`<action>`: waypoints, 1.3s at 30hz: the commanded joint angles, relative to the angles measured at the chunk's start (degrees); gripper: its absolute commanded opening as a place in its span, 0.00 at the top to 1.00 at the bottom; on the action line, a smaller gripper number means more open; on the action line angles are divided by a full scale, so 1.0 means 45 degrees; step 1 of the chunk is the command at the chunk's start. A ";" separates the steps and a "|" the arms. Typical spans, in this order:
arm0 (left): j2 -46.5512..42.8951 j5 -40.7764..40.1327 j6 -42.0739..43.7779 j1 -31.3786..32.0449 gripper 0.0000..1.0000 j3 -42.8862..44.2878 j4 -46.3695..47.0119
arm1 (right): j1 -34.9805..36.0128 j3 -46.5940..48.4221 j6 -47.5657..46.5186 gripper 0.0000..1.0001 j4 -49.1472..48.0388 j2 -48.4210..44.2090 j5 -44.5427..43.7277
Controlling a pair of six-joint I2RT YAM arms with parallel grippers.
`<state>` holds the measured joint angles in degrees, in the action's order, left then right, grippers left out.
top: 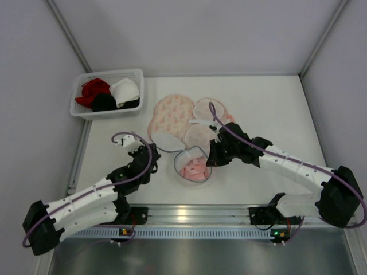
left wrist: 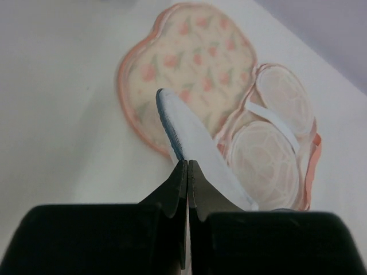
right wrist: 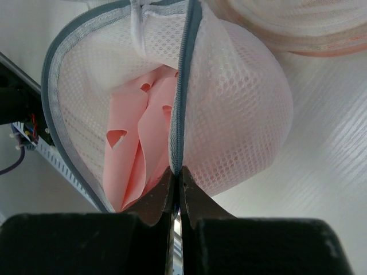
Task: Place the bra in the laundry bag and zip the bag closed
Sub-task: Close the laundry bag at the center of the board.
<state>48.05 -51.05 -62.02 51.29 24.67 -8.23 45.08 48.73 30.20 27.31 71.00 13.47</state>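
Observation:
A pale pink bra (top: 195, 170) (right wrist: 135, 149) lies folded inside a white mesh laundry bag (top: 198, 152) (right wrist: 241, 114) with a grey-blue zip rim, near the table's front edge. The bag stands open. My right gripper (top: 211, 156) (right wrist: 176, 171) is shut on the zip rim at the bag's right side. The bag's white lid flap (top: 167, 140) (left wrist: 189, 129) stretches to the left, and my left gripper (top: 153, 148) (left wrist: 187, 163) is shut on its zip edge.
Behind it lies an open peach floral bag (top: 172, 114) (left wrist: 195, 63) with two peach-rimmed mesh domes (top: 200, 136) (left wrist: 264, 154). A white basket (top: 80, 109) at the back left holds red, black and white garments. Enclosure walls stand on both sides.

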 commanded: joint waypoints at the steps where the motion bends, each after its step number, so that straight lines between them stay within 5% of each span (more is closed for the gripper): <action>1: -0.1241 -0.0046 0.5707 -0.0050 1.00 0.0242 0.2953 | -0.0135 0.0011 0.0067 1.00 -0.0834 0.0022 -0.0279; 5: -0.3173 0.2626 1.0391 -0.0050 1.00 -0.0286 0.5416 | -0.0135 0.0050 0.0009 1.00 -0.1010 0.0120 -0.0416; 12: -0.2496 0.9732 1.3585 0.0359 1.00 0.1041 0.5500 | -0.0174 0.0323 0.0125 1.00 -0.1634 0.0900 -0.0845; 23: -0.1167 0.6505 1.7804 0.5825 1.00 0.1667 0.3998 | -0.0994 0.0207 0.0516 1.00 -0.1909 0.0473 -0.1139; 33: -0.0386 0.4882 1.6970 0.7529 1.00 0.2233 0.2336 | -0.1268 -0.0359 0.0537 1.00 -0.2669 0.0531 -0.0944; 34: -0.0192 0.2346 1.6289 0.7529 1.00 0.2543 0.2472 | -0.1268 -0.0437 0.0401 1.00 -0.2883 0.0414 -0.0905; 36: 0.0647 -0.1474 1.2839 0.7354 0.86 0.3361 0.0888 | -0.1209 -0.0807 0.0263 1.00 -0.3275 0.0277 -0.1119; 38: 0.1079 -0.0399 0.9429 0.6016 0.75 0.5100 -0.1248 | -0.1209 -0.1023 0.0263 1.00 -0.3431 0.0179 -0.1158; 39: 0.1137 -0.0143 0.7938 0.5483 0.47 0.5472 -0.2533 | -0.1190 -0.1179 0.0282 1.00 -0.3432 0.0198 -0.1139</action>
<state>52.93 -42.72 -1.69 81.69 41.52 -7.16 39.99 44.77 32.32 16.27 73.87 9.04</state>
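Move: The left hand already grips the laundry bag's lid. The bag's opening lies some 15 cm to its right, 6 cm back and about 3 cm lower, with the pink bra inside at about 16 cm right, 8 cm back and 8 cm down. The flowered cloth is about 14 cm ahead and 5 cm right, down on the table. From the right hand, which is pinching the rim, the opening's middle is about 6 cm left and 1 cm back. Up by about 12 cm, then right and back in an arc, the left hand carries the lid's edge over towards the bag's near side, wrist swinging clockwise some 70 degrees; it then sinks a little, comes forward about 4 cm and starts opening its fingers, letting the lid go. The right hand keeps its pinch on the rim and eases it forward about 5 cm. ##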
